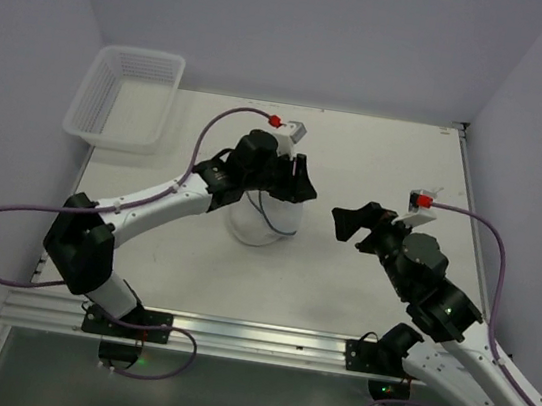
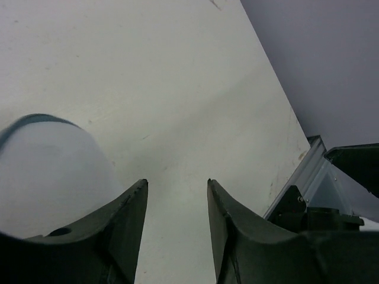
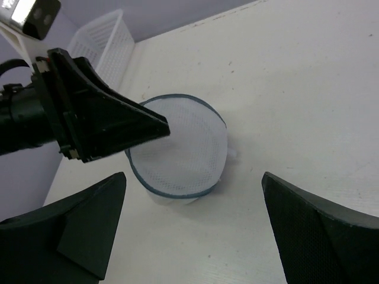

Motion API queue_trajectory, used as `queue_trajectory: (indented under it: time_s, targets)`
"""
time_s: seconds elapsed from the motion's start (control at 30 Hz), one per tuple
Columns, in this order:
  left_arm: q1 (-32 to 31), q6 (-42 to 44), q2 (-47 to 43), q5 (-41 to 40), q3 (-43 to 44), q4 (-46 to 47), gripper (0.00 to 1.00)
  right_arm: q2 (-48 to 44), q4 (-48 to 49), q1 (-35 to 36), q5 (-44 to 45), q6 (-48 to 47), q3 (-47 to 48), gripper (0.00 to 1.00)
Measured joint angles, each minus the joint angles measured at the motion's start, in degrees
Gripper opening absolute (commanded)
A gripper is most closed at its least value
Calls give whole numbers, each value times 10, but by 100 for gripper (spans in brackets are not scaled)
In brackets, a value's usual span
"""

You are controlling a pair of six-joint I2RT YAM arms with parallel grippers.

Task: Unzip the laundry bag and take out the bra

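Note:
The laundry bag (image 1: 264, 222) is a round white mesh pouch with a dark blue-grey zipper rim, lying mid-table. In the right wrist view the laundry bag (image 3: 185, 148) shows its rimmed mesh face tilted over a lower white part. My left gripper (image 1: 299, 181) hovers just above the bag's far edge. Its jaws are open, and in its own view the left gripper (image 2: 176, 187) has only bare table between them, with the bag (image 2: 50, 171) off to the left. My right gripper (image 1: 347, 222) is open wide to the right of the bag, apart from it. The bra is hidden.
A white slatted plastic basket (image 1: 126, 97) stands at the back left corner, also in the right wrist view as the basket (image 3: 109, 44). The table's right edge rail (image 2: 299, 177) and the right arm's base lie near. Purple cables loop from both arms.

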Motion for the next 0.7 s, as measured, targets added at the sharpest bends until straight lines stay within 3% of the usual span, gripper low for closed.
queue_trajectory:
  time_s: [0.27, 0.37, 0.53, 0.7]
  targets:
    - [-104, -7, 91, -7, 61, 11, 55, -61, -22, 0, 50, 31, -35, 99]
    - [-117, -12, 90, -23, 62, 9, 64, -69, -27, 0, 56, 35, -43, 99]
    - [-99, -19, 33, -125, 58, -30, 84, -66, -30, 0, 55, 30, -43, 99]
    - [-19, -24, -47, -178, 51, -70, 87, -44, -31, 0, 50, 25, -42, 99]
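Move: The laundry bag stands alone, its middle about 8 cm to the left of the left hand, some 3 cm nearer the base and roughly 15 cm below it; the half-open left fingers point right and forward past it. From the right hand the bag's middle lies about 16 cm to the left, 4 cm ahead and some 20 cm lower. No other thing is near it. Clear of the laundry bag, the left hand first swings on about 8 cm right and 5 cm back, dipping slightly, then reverses left, forward and up some 11 cm leftward, coming back above the bag's far side. Its fingers spread from half to nearly wide open and the wrist ends about 15 degrees counter-clockwise. The right hand, still wide open, eases a few centimetres down and right. ##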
